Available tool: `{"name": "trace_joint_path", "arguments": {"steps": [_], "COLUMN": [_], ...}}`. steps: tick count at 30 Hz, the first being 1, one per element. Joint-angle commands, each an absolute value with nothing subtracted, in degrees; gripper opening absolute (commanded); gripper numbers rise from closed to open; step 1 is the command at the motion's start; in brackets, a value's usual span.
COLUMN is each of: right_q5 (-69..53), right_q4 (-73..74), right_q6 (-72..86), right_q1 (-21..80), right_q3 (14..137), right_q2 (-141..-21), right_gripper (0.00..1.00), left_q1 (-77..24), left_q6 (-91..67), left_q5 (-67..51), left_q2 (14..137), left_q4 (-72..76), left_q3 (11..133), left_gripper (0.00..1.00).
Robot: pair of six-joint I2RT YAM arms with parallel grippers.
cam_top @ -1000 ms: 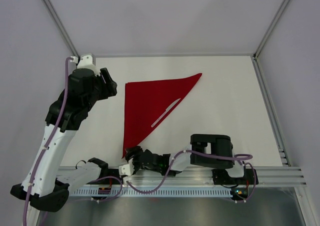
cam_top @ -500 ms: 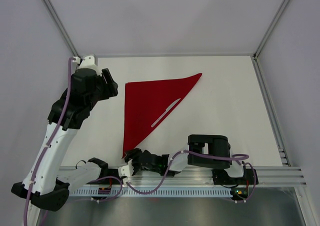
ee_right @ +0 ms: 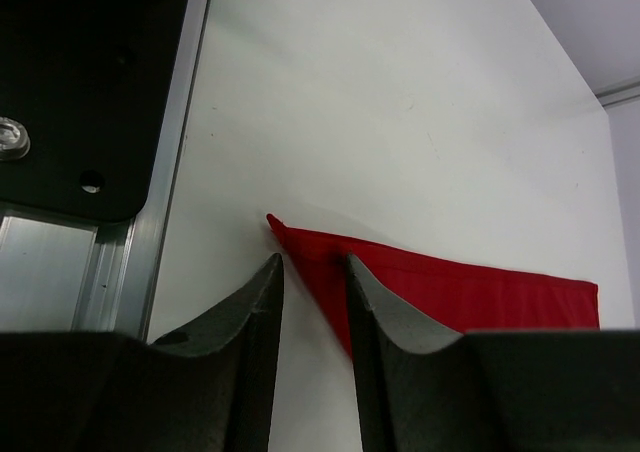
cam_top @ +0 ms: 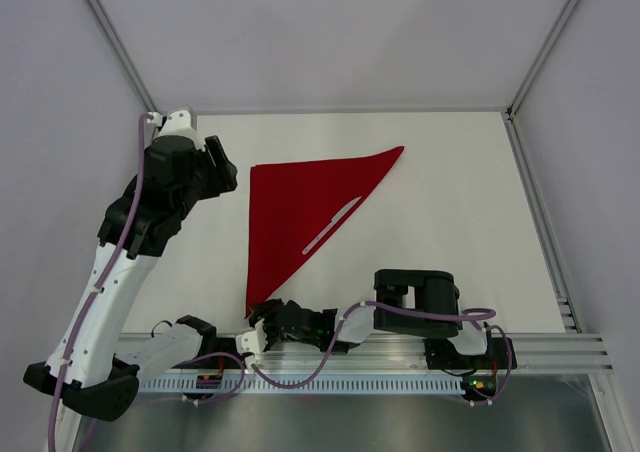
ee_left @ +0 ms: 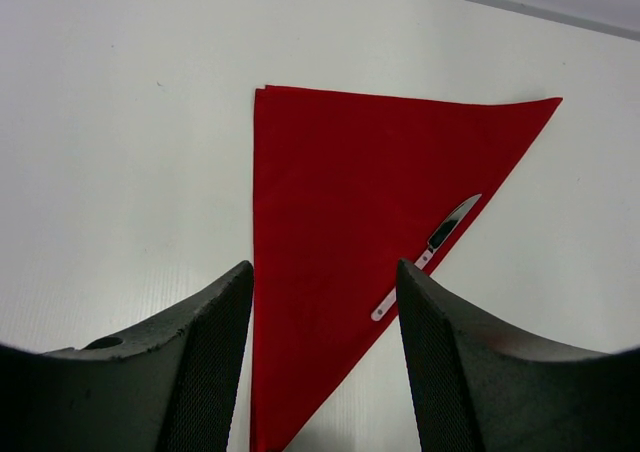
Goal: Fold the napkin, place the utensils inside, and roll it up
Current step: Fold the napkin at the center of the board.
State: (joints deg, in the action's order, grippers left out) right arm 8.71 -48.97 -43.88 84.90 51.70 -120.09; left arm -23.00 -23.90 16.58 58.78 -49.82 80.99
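Note:
The red napkin (cam_top: 290, 207) lies flat on the white table, folded into a triangle, and also shows in the left wrist view (ee_left: 340, 192). One pale utensil, a knife (cam_top: 333, 225), rests on it along the diagonal edge (ee_left: 428, 255). My left gripper (cam_top: 218, 167) hovers open above the table just left of the napkin's far-left corner, and its jaws (ee_left: 325, 272) hold nothing. My right gripper (cam_top: 260, 315) is low at the napkin's near corner (ee_right: 272, 220). Its jaws (ee_right: 315, 262) stand narrowly apart, straddling the cloth's edge just behind the tip.
An aluminium rail (cam_top: 560, 352) runs along the near table edge, close beside the right gripper (ee_right: 150, 262). A black base plate (ee_right: 80, 72) sits past it. Enclosure walls and frame posts (cam_top: 530, 82) bound the table.
The right gripper's jaws have narrowed around the napkin's near corner and the arm has crept slightly left. The left arm has barely shifted. The napkin and knife lie as before.

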Motion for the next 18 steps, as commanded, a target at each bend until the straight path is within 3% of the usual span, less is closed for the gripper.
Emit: {"name": "trace_joint_path", "arguments": {"steps": [1, 9, 18], "right_q5": [7.3, 6.9, 6.2], "right_q4": [-50.4, -48.1, -45.4], "right_q6": [-42.4, -40.4, -37.9], "right_q1": [84.9, 83.9, 83.1], "right_q3": [53.6, 54.8, 56.1], "right_q2": [-121.1, -120.9, -119.8], "right_gripper": [0.37, 0.3, 0.15], "left_q1": [-23.1, -23.1, -23.1], "left_q6": [-22.3, -22.1, -21.5], "left_q5": [16.5, 16.4, 15.9], "left_q2": [58.9, 59.1, 59.3], "left_q4": [-47.7, -46.8, -46.1], "left_q3": [80.4, 79.4, 78.8], "left_gripper": [0.64, 0.64, 0.64]}}
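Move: The napkin's near corner lies almost at the right hand's fingertips, level with it fore and aft, about 2 cm to its left and 1 cm below. On the napkin, the knife is some 23 cm ahead and 18 cm to the right; the metal rail's edge runs about 5 cm back, level sideways. From the idle left hand that corner is roughly 18 cm back, 1 cm left and 32 cm below. The napkin's near corner is pinched just in from its tip: the right hand, low over the table and pointing left, shuts its fingers from a bit under half open to nearly closed on the cloth. It stays put at first, then eases about 1 cm forward, slightly left, tipping only a few degrees, without rising. ##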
